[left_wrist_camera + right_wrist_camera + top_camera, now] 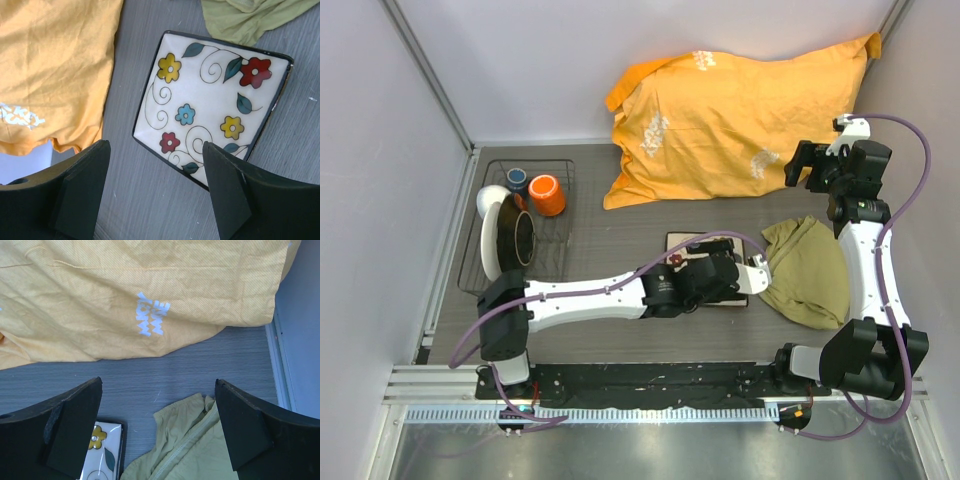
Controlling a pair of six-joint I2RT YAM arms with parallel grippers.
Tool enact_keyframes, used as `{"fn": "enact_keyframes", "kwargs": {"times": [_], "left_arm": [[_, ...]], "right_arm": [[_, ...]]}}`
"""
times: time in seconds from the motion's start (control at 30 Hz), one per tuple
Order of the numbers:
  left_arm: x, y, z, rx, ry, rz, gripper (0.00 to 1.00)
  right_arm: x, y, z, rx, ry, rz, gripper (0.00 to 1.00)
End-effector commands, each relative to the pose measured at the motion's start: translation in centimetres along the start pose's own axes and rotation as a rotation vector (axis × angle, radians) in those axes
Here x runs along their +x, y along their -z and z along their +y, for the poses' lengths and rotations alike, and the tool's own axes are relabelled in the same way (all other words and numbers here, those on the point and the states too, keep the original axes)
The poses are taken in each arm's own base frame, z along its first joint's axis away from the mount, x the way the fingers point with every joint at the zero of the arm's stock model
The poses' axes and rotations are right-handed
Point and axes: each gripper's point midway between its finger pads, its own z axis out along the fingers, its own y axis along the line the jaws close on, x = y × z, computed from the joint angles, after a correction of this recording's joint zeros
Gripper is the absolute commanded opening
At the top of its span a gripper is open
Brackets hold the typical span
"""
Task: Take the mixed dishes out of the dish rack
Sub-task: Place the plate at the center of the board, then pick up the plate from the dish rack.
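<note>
The square white plate with coloured flowers (210, 107) lies flat on the grey table, apart from the dish rack. My left gripper (157, 190) hovers well above the plate, open and empty. From above, the left gripper (732, 276) covers most of that plate (682, 246). The dark wire dish rack (558, 232) stands at the far left. It holds a white bowl (491, 200), a round dark-rimmed plate (506, 241) on edge, an orange mug (547, 195) and a small dark blue cup (517, 179). My right gripper (802, 166) is raised at the far right, open and empty (157, 425).
A large orange cloth (730, 125) is heaped at the back centre. An olive green garment (810, 270) lies just right of the square plate, with its edge (200, 450) below the right gripper. Grey walls close in left, back and right.
</note>
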Motion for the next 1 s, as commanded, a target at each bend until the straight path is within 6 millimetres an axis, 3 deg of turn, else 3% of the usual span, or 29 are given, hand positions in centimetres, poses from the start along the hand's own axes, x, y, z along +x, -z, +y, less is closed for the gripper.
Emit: {"fn": "enact_keyframes", "kwargs": {"times": [0.0,0.07,0.13,0.27,0.37,0.47,0.53,0.57,0.73,0.87,0.97], "left_arm": [[-0.9,2.3,6.7,-0.157,0.194,-0.064,0.79],[0.5,2.7,9.5,-0.198,0.297,-0.052,0.79],[1.1,4.3,12.4,-0.236,0.378,-0.073,0.79],[4.3,7.3,18.1,-0.358,0.479,-0.055,0.79],[6.7,9.8,20.7,-0.423,0.519,-0.023,0.81],[10.1,12.0,22.6,-0.479,0.576,0.038,0.91],[12.1,13.6,23.2,-0.498,0.627,0.068,1.00],[13.9,14.4,24.2,-0.531,0.658,0.094,1.00],[18.6,18.1,25.3,-0.587,0.768,0.140,1.00],[20.6,21.2,25.4,-0.646,0.810,0.152,1.00],[22.2,22.5,25.1,-0.675,0.842,0.189,1.00]], "right_arm": [[-1.0,0.1,0.1,-0.012,0.009,-0.037,1.00],[-0.9,0.0,0.2,-0.015,0.009,-0.036,1.00],[-0.9,0.0,0.1,-0.016,0.007,-0.036,1.00],[-0.8,-0.2,0.2,-0.023,0.000,-0.033,1.00],[-0.8,-0.2,0.4,-0.031,-0.008,-0.031,1.00],[-0.5,-0.4,0.6,-0.040,-0.019,-0.022,1.00],[-0.3,-0.6,0.8,-0.056,-0.025,-0.011,1.00],[-0.3,-0.6,0.9,-0.062,-0.025,-0.011,1.00],[0.4,-1.1,1.6,-0.098,-0.054,0.017,1.00],[0.8,-1.4,2.1,-0.122,-0.065,0.033,1.00],[0.8,-1.5,2.5,-0.137,-0.066,0.037,1.00]]}}
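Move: The left hand is open and empty, with the black plate standing in the dish rack about 39 cm to its left, 12 cm ahead and 8 cm lower. The white plate leans beside it, some 5 cm farther left; the orange cup sits about 10 cm beyond the black plate and 5 cm right of it. The flowered plate lies 7 cm ahead of the left hand, 2 cm right, 17 cm down. From the right hand the black plate is roughly 56 cm left, 5 cm back and 15 cm below. Back towards the dish rack goes the empty left hand, leaving the flowered plate: some 35 cm left and 11 cm forward, climbing about 15 cm before easing down a little. It swings roughly 50 degrees counter-clockwise, its left side dipping, and the fingers spread to fully open, touching nothing. The right hand, wide open, sinks a couple of centimetres and drifts slightly left. ##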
